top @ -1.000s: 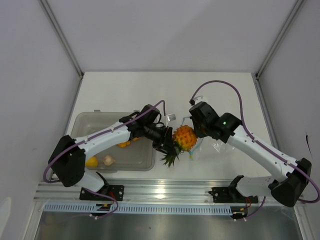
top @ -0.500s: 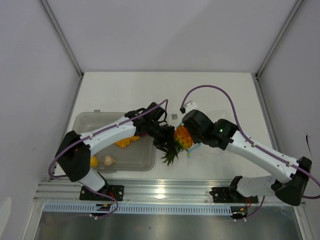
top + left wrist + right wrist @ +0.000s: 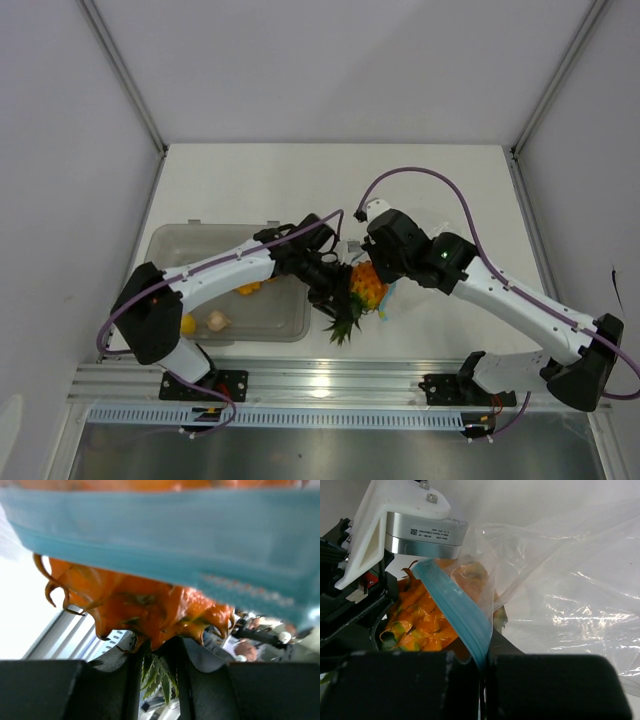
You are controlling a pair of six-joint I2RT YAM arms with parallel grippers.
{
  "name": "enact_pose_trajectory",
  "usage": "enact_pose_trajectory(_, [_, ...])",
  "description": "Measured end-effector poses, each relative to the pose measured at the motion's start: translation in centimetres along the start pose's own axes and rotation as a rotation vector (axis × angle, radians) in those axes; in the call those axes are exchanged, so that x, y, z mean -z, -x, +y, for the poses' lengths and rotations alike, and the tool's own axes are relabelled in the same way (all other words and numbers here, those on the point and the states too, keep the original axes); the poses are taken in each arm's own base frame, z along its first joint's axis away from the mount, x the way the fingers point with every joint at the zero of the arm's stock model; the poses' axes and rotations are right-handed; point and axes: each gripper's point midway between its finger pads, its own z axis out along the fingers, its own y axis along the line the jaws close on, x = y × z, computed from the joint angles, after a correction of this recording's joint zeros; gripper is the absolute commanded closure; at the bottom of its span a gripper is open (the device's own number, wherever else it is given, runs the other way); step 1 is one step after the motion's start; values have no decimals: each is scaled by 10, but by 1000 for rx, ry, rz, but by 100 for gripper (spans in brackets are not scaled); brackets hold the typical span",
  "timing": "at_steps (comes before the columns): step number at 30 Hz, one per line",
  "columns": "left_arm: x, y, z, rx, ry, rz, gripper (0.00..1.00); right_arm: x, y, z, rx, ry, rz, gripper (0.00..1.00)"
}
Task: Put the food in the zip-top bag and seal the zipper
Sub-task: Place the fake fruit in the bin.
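A toy pineapple (image 3: 366,287), orange with spiky green leaves (image 3: 343,326), hangs just right of the tub. My left gripper (image 3: 333,296) is shut on it where the leaves (image 3: 160,676) meet the orange body (image 3: 150,605). The clear zip-top bag (image 3: 570,580) lies crumpled to the right, and its light-blue zipper (image 3: 455,611) stretches across the top of the pineapple (image 3: 417,622). My right gripper (image 3: 483,680) is shut on that zipper strip (image 3: 175,535). From above, only a bit of the zipper (image 3: 385,302) and bag shows under the right wrist. More food lies in the tub.
The grey translucent tub (image 3: 200,248) stands left of the grippers, holding an orange piece (image 3: 249,289), a yellow lemon (image 3: 184,323) and a pale garlic bulb (image 3: 217,320). The two wrists are close together over the pineapple. The aluminium rail (image 3: 330,380) runs along the near edge.
My right wrist has swung left with the bag's zipper, until it is over the pineapple. The left gripper has shifted slightly nearer, still holding the pineapple.
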Motion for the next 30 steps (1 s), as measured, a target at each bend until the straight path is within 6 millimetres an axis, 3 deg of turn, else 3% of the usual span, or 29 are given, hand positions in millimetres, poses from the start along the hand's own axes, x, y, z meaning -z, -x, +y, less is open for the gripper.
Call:
enact_pose_trajectory(7, [-10, -21, 10, 164, -106, -32, 84, -17, -20, 23, -26, 133, 44, 100])
enact_pose_trajectory(10, [-9, -20, 11, 202, -120, -68, 86, -18, -27, 26, -46, 177, 47, 100])
enact_pose_trajectory(17, [7, -5, -2, 149, -119, -198, 78, -2, 3, 21, -191, 286, -73, 100])
enact_pose_trajectory(21, [6, -1, -4, 111, -147, -195, 76, 0, 15, 19, -294, 347, -85, 100])
enact_pose_trajectory(27, [3, -1, 9, 71, -83, -186, 77, 8, 20, 31, -412, 472, -51, 100])
enact_pose_trajectory(30, [7, 15, 4, 50, -72, -223, 77, 22, 19, 51, -374, 550, -26, 100])
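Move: The left gripper already pinches the pineapple by its leafy neck. The pineapple's body lies about 4 cm ahead of this hand, 5 cm to its right and 2 cm up, and the bag mouth around it some 5 cm ahead, 6 cm right and 2 cm up. The bin's middle is roughly 28 cm left, 8 cm ahead and 13 cm below. From the right gripper, shut on the blue zipper rim, the pineapple is about 5 cm back, 3 cm left and 4 cm below. Work the bag mouth over the pineapple: keep the right fingers shut on the zipper rim, dip about 3 cm while drawing back and left, then lift some 5 cm and carry the rim left and back, rolling the hand's left side up about 30 degrees. Keep the left grip on the neck, dipping back and down 2 cm, then feeding the body forward into the mouth. ##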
